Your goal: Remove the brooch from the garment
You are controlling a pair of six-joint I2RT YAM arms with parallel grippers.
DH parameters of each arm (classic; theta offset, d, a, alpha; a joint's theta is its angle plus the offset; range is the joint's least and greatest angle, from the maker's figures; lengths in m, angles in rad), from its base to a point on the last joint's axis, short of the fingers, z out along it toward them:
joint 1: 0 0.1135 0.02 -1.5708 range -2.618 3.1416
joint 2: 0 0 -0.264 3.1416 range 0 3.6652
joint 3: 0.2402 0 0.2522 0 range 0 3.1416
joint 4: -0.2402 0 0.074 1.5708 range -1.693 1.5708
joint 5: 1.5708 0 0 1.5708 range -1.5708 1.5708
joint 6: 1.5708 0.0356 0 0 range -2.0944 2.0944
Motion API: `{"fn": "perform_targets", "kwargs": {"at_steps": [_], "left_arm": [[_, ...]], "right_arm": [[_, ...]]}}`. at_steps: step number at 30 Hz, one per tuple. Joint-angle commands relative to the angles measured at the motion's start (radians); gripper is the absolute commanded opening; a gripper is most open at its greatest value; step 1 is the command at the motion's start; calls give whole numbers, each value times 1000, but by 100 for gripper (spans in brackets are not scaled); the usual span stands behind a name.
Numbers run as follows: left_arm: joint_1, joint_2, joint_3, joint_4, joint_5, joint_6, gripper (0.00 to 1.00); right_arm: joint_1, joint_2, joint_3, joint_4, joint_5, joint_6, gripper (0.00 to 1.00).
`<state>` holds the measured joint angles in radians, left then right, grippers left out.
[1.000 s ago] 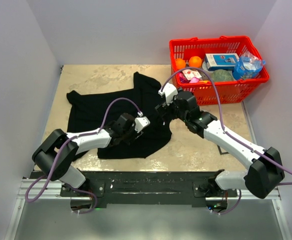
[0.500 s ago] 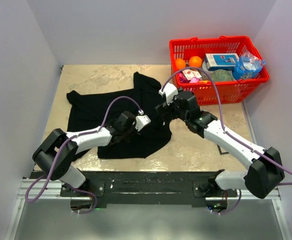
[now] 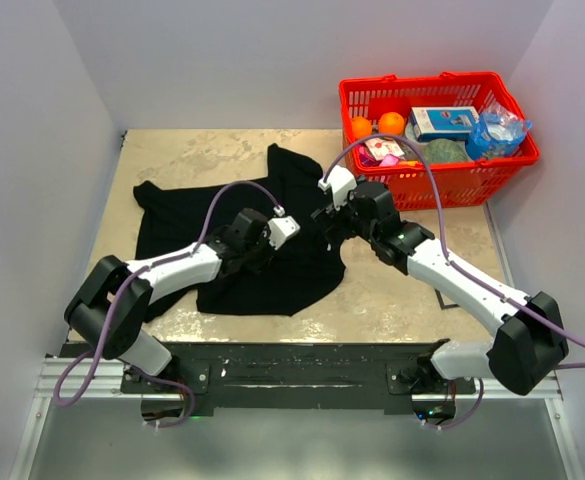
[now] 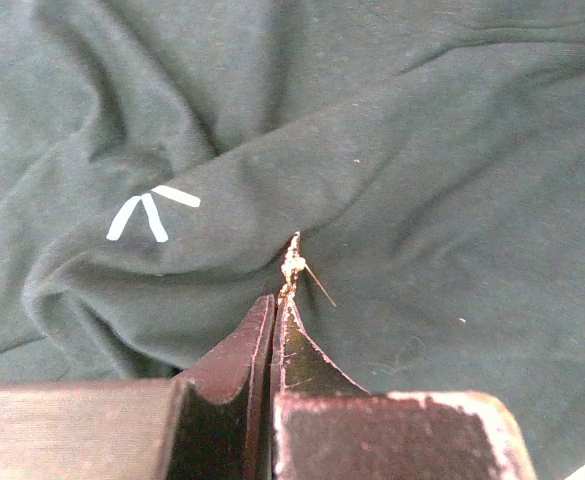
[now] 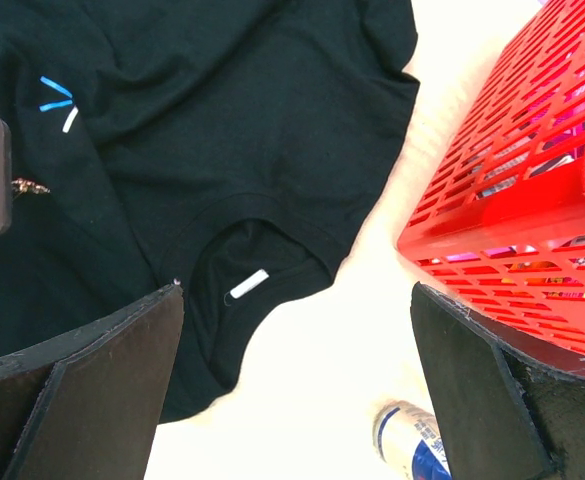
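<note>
The garment is a black T-shirt spread over the left and middle of the table; its white neck label shows in the right wrist view. The brooch is small and gold with a thin pin, standing on a raised ridge of cloth. My left gripper is shut, its tips pinching the brooch's lower end. From above, the left gripper sits over the shirt's middle. My right gripper hangs wide open above the collar, holding nothing; it is just right of the left one. The brooch also glints there.
A red plastic basket with oranges, a box and packets stands at the back right, and its wall is close to my right gripper. A small blue-and-white can stands on the bare table beneath the right gripper. White marks are printed on the shirt.
My left gripper has closed onto the brooch and shifted slightly away from the bases, and the cloth's near edge has drawn up with it. The right arm has barely moved.
</note>
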<state>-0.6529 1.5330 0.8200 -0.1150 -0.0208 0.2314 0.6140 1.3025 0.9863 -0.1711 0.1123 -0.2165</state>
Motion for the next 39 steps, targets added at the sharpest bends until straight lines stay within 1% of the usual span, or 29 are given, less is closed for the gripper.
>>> {"fn": "perform_targets", "kwargs": {"at_steps": [1,2,3,4,5,6,7,9,10,11,12,15,19,20,21,23,24,25,27,30,35,36,38,39], "left_arm": [[28,-37,117,-111,159,14,0],[32,-53,140,-135,176,23,0],[35,-59,162,-165,253,32,0],[44,-63,201,-225,287,43,0],[47,-71,218,-251,309,54,0],[47,-71,234,-277,381,62,0],[50,-70,263,-335,422,74,0],[52,-50,287,-388,517,100,0],[53,-25,307,-441,550,111,0],[58,-11,312,-460,591,138,0],[71,4,314,-478,664,144,0],[111,73,304,-520,806,154,0],[139,189,300,-534,929,174,0],[145,212,303,-537,946,172,0],[156,239,314,-541,979,166,0],[168,315,332,-557,1010,158,0],[180,340,346,-560,1031,155,0],[185,383,353,-564,1041,157,0],[202,421,369,-566,1045,155,0],[222,481,376,-554,1023,149,0],[257,573,384,-515,1013,98,0],[265,582,387,-502,1009,92,0],[269,595,387,-483,1006,69,0],[272,596,386,-470,995,65,0]], "right_arm": [[-3,9,22,22,-3,11,98],[-5,11,23,24,-3,11,98],[-5,15,23,25,-3,11,98],[-5,15,23,25,-8,11,98],[-5,15,20,25,-11,11,98],[-3,18,20,21,-13,11,98],[-5,18,18,19,-20,12,98],[-3,20,17,6,-31,16,98],[-5,20,15,-1,-48,20,98],[-3,18,14,-8,-60,23,98],[-6,20,12,-25,-68,23,98],[-8,14,3,-66,-111,19,98],[-13,20,-14,-139,-302,-7,99],[-11,26,-21,-148,-388,-11,99],[-13,32,-32,-154,-426,-9,99],[-11,58,-54,-156,-494,-9,99],[-11,70,-63,-142,-578,-1,99],[-13,84,-83,-127,-608,11,99],[-8,136,-90,-88,-654,44,97],[16,202,-94,-36,-666,78,96],[82,328,-41,-10,-660,126,96],[87,342,-41,34,-654,172,96],[90,394,-20,57,-637,209,96],[92,409,-9,70,-642,268,96]]}}
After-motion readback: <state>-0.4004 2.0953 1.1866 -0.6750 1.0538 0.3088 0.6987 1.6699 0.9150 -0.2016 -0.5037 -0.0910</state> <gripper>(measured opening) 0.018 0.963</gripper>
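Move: The brooch is already pinched in the left fingertips. The garment's near edge lies about 11 cm back, 5 cm right and 5 cm below them; the blue-and-white star is some 5 cm ahead, 2 cm left and 4 cm below. From the open right gripper, the brooch is roughly 5 cm back, 16 cm left and 15 cm lower; the can stands about 15 cm right, 2 cm ahead and 15 cm below. Keep the left fingers shut on the brooch, lift it about 7 cm, then arc it back, somewhat right and down towards the garment's near edge, tipping the fingers down and back some 60 degrees. After a short hold, sweep the wide-open right gripper down about 16 cm, back and left towards the brooch, pitching its tips down and turning it counter-clockwise. ##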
